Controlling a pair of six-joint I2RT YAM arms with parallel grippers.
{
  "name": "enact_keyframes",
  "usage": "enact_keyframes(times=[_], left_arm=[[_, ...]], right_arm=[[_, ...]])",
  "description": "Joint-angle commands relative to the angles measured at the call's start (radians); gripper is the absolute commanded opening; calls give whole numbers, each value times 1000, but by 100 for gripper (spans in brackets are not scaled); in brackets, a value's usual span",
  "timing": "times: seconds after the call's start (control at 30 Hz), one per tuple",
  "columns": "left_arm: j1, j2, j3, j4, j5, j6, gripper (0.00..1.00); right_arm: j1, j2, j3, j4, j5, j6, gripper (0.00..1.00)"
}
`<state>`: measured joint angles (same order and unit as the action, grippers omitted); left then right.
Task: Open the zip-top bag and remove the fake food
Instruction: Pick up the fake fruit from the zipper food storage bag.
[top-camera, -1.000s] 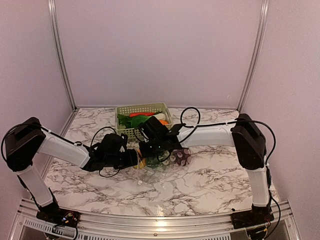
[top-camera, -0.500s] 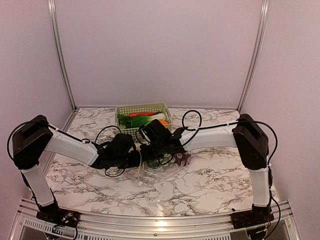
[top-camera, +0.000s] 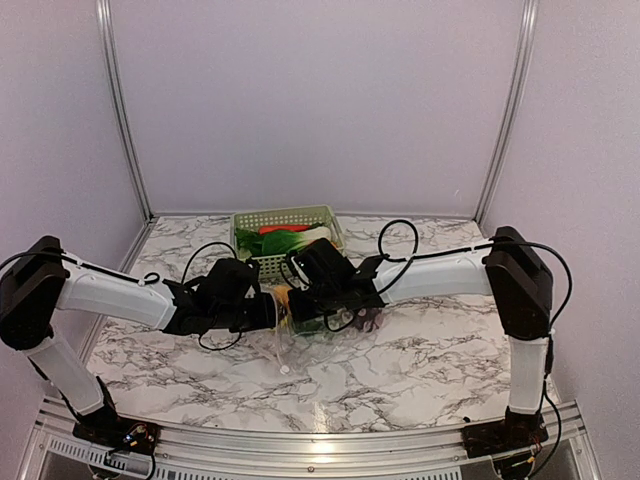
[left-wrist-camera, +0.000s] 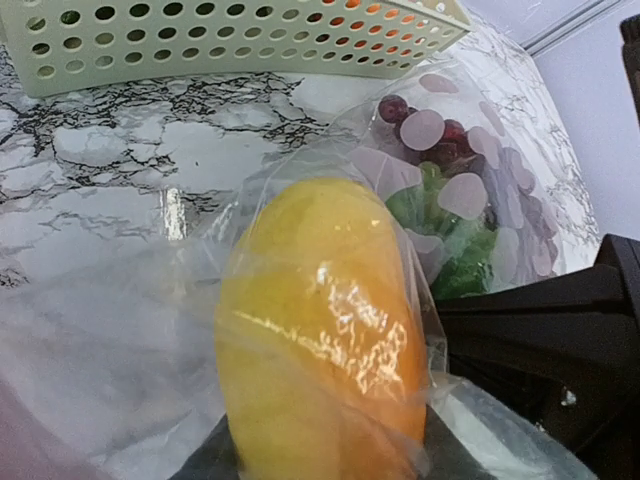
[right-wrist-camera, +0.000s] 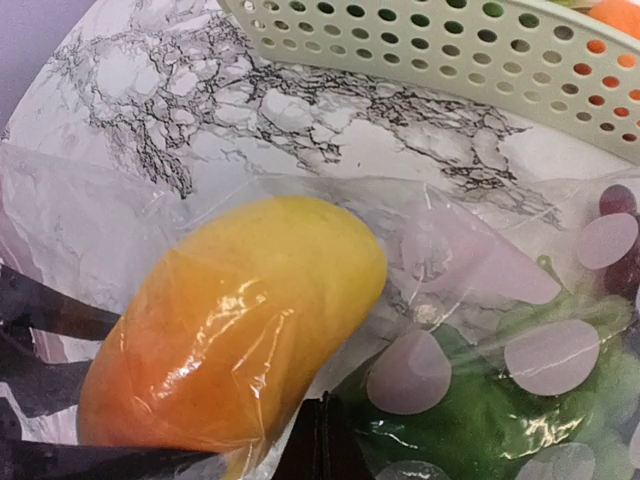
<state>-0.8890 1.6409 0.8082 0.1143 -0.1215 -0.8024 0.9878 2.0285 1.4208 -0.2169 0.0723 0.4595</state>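
The zip-top bag (top-camera: 325, 325) lies crumpled on the marble table in front of the basket. Through its film show a yellow-orange fruit (left-wrist-camera: 320, 330), green leafy pieces (left-wrist-camera: 450, 250) and purple grapes (left-wrist-camera: 440, 140) of the fake food. My left gripper (left-wrist-camera: 330, 450) is shut on the yellow-orange fruit, a dark finger on each side of its near end. Film still wraps the fruit. My right gripper (right-wrist-camera: 325, 435) is shut, its tips pinching the bag's film between the fruit (right-wrist-camera: 230, 330) and the greens (right-wrist-camera: 470, 420). From above, both grippers (top-camera: 272, 307) (top-camera: 300, 303) meet at the bag's left end.
A pale green lattice basket (top-camera: 250, 220) stands just behind the bag, holding green, red, white and orange pieces. Its wall (left-wrist-camera: 200, 40) fills the top of both wrist views (right-wrist-camera: 450, 50). Black cables loop over both arms. Metal frame posts stand at the back corners.
My left arm has risen slightly at the bag, and its jaws have narrowed round the yellow-orange fruit. The right gripper and the bag have barely moved.
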Motion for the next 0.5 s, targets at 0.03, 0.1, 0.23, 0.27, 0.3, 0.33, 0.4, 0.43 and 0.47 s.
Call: enact_keyframes(times=[0.03,0.1,0.23,0.27,0.3,0.33,0.4,0.43,0.47], left_arm=[[-5,-101,-63,-20,76,-7,33],[-6,-127,-89,-23,98,-12,33],[-8,-168,-126,-36,168,-13,33],[-8,-178,-138,-37,182,-15,33],[-8,-187,-144,-42,195,-16,33],[-8,-195,-150,-51,204,-14,33],[-8,-218,-160,-76,218,-4,33],[-8,-232,-163,-92,223,2,33],[-8,-248,-167,-108,230,7,33]], right_arm=[[-5,-20,-9,17,25,8,0],[-5,-21,-15,24,29,9,0],[-5,-12,-18,32,32,10,0],[-5,-9,-19,35,32,9,0],[-6,-7,-17,34,32,9,0],[-6,-7,-17,34,32,9,0],[-5,-7,-17,35,36,7,0],[-7,-7,-17,34,37,6,0],[-8,-7,-15,33,37,4,0]])
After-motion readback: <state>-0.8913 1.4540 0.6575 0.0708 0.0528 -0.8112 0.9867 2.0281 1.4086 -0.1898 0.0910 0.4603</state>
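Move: The mango is already in the left fingers, its middle about 2 cm ahead and 2 cm right of the left hand, inside the bag. The zip slider, at the near end of the bag's mouth, lies roughly 12 cm back, 1 cm right and 7 cm below that hand. The green vegetable is some 9 cm to its right, 4 cm lower; the basket is about 20 cm straight ahead and 4 cm lower. From the right hand, the mango is around 3 cm left, level fore and aft. Keep the left gripper's hold on the mango and draw it back about 5 cm towards the zip slider, easing slightly left, away from the right fingers. Let it rise barely a centimetre first, then settle, turning the hand a few degrees clockwise and tipping it down a little. Hold the right gripper still, shut on the bag's film. ##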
